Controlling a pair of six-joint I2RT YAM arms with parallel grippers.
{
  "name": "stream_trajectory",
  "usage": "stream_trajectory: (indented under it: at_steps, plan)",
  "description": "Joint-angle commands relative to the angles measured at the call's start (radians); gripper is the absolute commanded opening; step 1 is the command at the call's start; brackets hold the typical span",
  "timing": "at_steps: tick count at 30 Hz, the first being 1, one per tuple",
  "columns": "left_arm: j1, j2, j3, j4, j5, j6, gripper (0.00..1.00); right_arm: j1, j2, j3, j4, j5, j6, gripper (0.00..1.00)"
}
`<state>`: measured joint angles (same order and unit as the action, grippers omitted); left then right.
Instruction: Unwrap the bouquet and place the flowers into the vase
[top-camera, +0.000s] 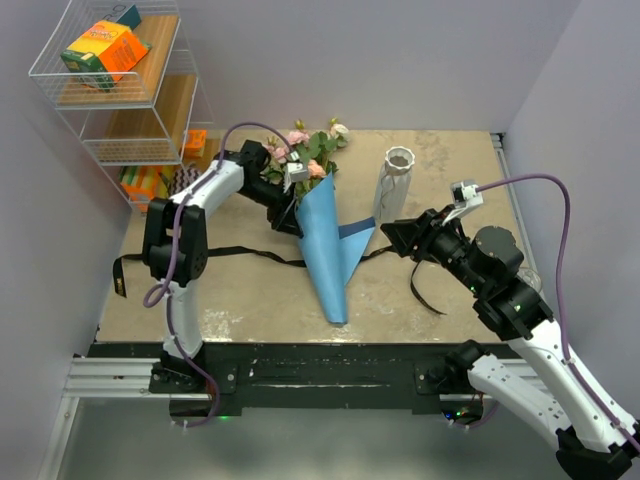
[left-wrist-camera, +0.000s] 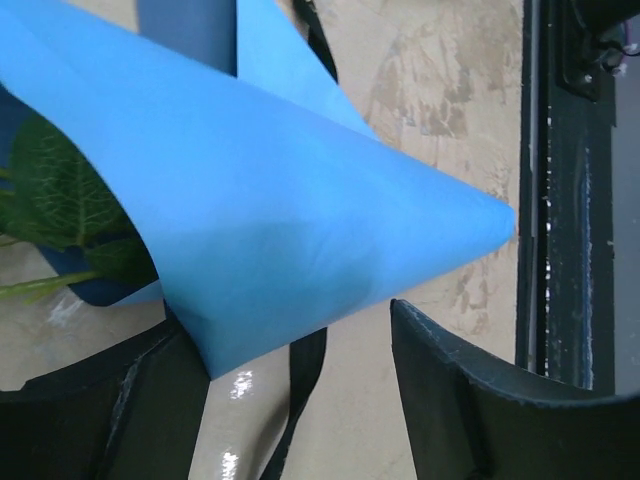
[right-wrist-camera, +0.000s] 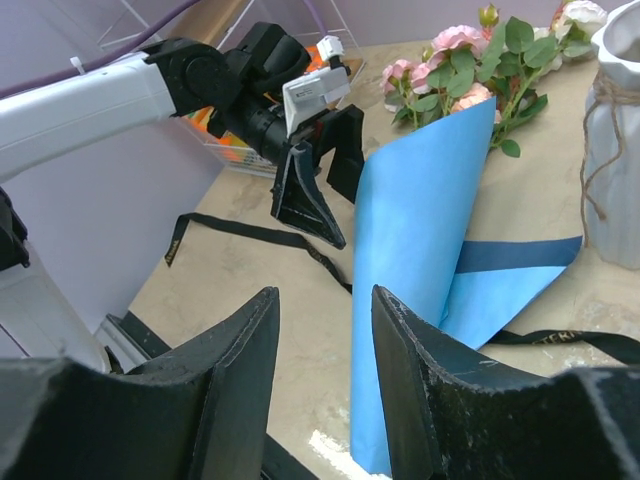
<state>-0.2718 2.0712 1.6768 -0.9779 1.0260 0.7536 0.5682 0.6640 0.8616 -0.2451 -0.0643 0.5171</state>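
The bouquet (top-camera: 330, 240) lies on the table as a blue paper cone, tip toward the near edge. Its flowers (top-camera: 312, 150), pink and peach roses with green leaves, stick out at the far end. The thin black ribbon (top-camera: 250, 255) lies loose across the table under the cone. My left gripper (top-camera: 290, 222) is open at the cone's left side, with the paper's edge (left-wrist-camera: 300, 240) showing between its fingers (left-wrist-camera: 460, 390). My right gripper (top-camera: 390, 238) hovers open and empty just right of the cone. The white ribbed vase (top-camera: 393, 185) stands upright behind it.
A wire shelf (top-camera: 110, 70) with colourful boxes stands at the far left corner. A black rail (top-camera: 330, 365) runs along the table's near edge. A loop of ribbon (top-camera: 422, 285) lies under the right arm. A wall borders the right side.
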Motion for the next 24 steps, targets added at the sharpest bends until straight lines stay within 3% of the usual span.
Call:
stream_trajectory:
  at_steps: [1,4,5,6,9,19,24]
  plan:
    - [-0.003,-0.111,0.040,-0.059,0.077,0.050,0.69,-0.004,-0.021,-0.001,0.052,-0.023,0.015,0.46]
    - [-0.018,-0.115,0.076,-0.106,0.100,0.064,0.61,-0.004,-0.023,-0.001,0.049,-0.025,0.020,0.46]
    - [-0.024,-0.112,0.090,-0.151,0.106,0.081,0.56,-0.002,-0.024,0.001,0.047,-0.022,0.020,0.45]
    - [-0.030,-0.111,0.121,-0.169,0.123,0.084,0.44,-0.004,-0.027,0.002,0.043,-0.020,0.021,0.45]
    - [-0.050,-0.131,0.170,-0.193,0.141,0.061,0.29,-0.002,-0.029,0.010,0.036,-0.014,0.017,0.45]
    - [-0.167,-0.200,0.182,-0.114,0.180,-0.077,0.27,-0.004,-0.044,0.043,0.001,0.011,0.009,0.45]
    - [-0.247,-0.209,0.207,0.033,0.157,-0.273,0.26,-0.004,-0.050,0.053,-0.010,0.027,0.008,0.45]
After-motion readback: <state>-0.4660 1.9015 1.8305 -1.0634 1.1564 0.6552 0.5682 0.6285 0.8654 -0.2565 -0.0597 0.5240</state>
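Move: The left fingers stand open at the near-left upper edge of the bouquet's blue wrap, which lies only about 2 cm to the right and 1 cm back of the hand point. From that hand the flower heads are roughly 21 cm ahead, 3 cm right and 7 cm lower, the vase is some 23 cm right and 10 cm ahead at similar height, and the black ribbon passes 3 cm back, 2 cm right and 11 cm below. From the idle right hand, the wrap edge is about 12 cm ahead, 23 cm left and 21 cm below. The left hand starts almost straight up as its fingers close from wide to about a quarter open, pinching the wrap's left edge between the pads. Keeping that pinch, it goes on up to about 12 cm in all while swinging some 7 cm to the right and 7 cm back, across the wrap, with the fingers tipping up towards level and turning clockwise by about 10 degrees each. ##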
